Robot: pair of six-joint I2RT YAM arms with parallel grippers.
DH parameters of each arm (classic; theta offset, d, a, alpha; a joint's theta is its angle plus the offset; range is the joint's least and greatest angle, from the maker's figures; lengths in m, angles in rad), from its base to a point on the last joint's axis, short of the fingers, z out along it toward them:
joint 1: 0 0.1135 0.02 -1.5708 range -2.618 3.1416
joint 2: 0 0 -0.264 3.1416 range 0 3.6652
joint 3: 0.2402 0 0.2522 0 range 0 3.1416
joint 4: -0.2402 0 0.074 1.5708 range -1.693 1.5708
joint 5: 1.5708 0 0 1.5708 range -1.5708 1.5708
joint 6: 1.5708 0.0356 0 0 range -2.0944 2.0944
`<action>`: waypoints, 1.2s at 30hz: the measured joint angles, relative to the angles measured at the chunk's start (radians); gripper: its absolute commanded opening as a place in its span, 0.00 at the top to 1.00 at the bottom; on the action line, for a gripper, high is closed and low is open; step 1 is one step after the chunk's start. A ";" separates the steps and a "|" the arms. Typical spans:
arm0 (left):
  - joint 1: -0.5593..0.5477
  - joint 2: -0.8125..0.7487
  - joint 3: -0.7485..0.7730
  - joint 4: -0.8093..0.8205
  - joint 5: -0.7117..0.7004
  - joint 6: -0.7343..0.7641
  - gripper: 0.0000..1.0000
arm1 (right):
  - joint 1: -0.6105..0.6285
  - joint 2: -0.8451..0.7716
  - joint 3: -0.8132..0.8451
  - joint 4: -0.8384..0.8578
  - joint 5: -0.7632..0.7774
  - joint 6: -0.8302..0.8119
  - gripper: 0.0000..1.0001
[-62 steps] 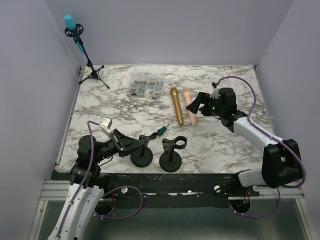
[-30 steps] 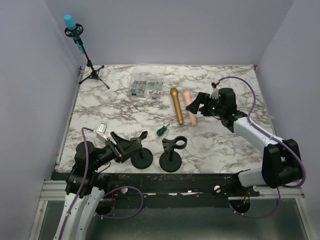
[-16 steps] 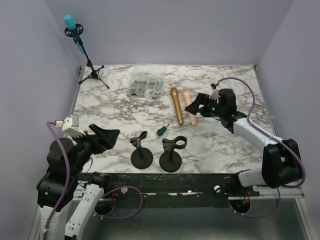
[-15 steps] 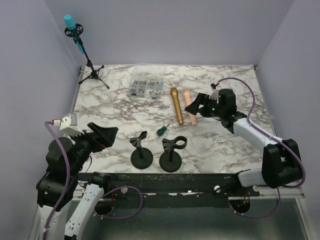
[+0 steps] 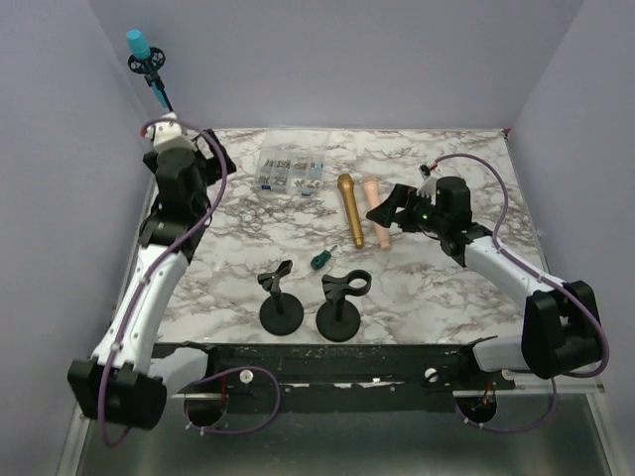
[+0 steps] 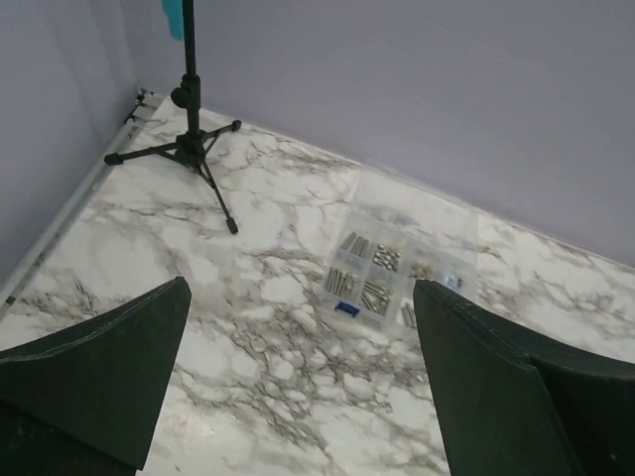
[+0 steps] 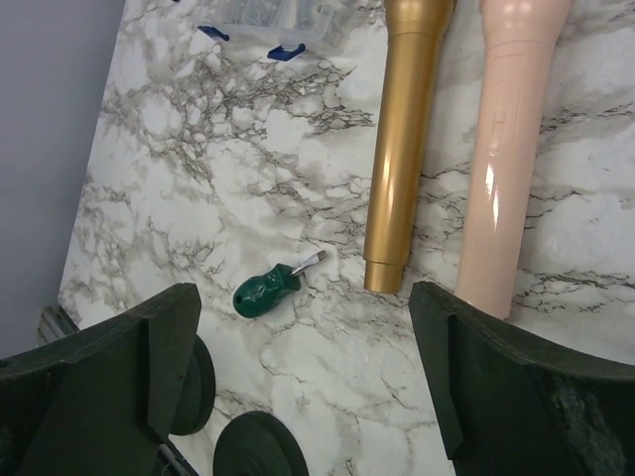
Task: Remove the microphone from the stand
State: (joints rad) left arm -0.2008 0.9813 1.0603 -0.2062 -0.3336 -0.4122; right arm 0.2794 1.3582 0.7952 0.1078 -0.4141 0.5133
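A teal microphone [image 5: 138, 44] sits in the clip at the top of a black tripod stand [image 5: 159, 91] in the table's back left corner. In the left wrist view the tripod stand [image 6: 189, 119] is at the upper left, with only the microphone's teal lower end [image 6: 174, 14] showing at the top edge. My left gripper [image 5: 210, 159] is open and empty. It is raised over the back left of the table, short of the stand [image 6: 301, 293]. My right gripper [image 5: 392, 208] is open and empty [image 7: 303, 297], low beside two loose microphones.
A gold microphone [image 5: 349, 208] and a pink one [image 5: 377, 223] lie side by side at mid table. A clear parts box [image 5: 290, 171] lies at the back. A green screwdriver [image 5: 318, 260] and two black desk stands [image 5: 280, 297] [image 5: 342, 302] stand near the front.
My left arm has swung from the front left, by the desk stands, up and back to the back left corner near the tripod stand. The right arm has barely moved.
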 measured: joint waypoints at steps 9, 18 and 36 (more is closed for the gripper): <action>0.154 0.494 0.222 0.288 -0.026 0.100 0.01 | 0.000 0.000 -0.008 0.008 -0.004 0.010 0.05; 0.275 0.862 0.507 0.358 -0.019 0.121 0.04 | 0.000 0.013 -0.008 0.024 -0.004 0.010 0.05; 0.333 1.231 0.871 0.463 0.071 0.132 0.60 | 0.000 0.090 0.000 0.019 0.006 0.000 0.06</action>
State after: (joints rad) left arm 0.1318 2.2124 1.9308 0.2573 -0.2626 -0.2798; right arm 0.2794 1.4483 0.7956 0.1272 -0.4080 0.5129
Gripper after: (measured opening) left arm 0.619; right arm 0.944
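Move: The blue microphone's stand, at its neck just below the clamp, is some 33 cm ahead of the left hand, 17 cm to its left and 8 cm lower. The microphone sits just past this neck, about 36 cm ahead and 18 cm left, near hand height; the clear parts box lies on the table, roughly 26 cm ahead, 10 cm right and 33 cm down. From the right hand the neck is about 33 cm ahead, 51 cm left and 11 cm higher. No grip on the stand can be made out yet: the open left hand reaches quickly forward about 31 cm and 15 cm to its left towards the neck, sinking some 7 cm on the way and turning about 15 degrees counter-clockwise. Late on, its fingers begin closing around the neck, to a bit over half open. The empty right hand only sinks about 3 cm. ##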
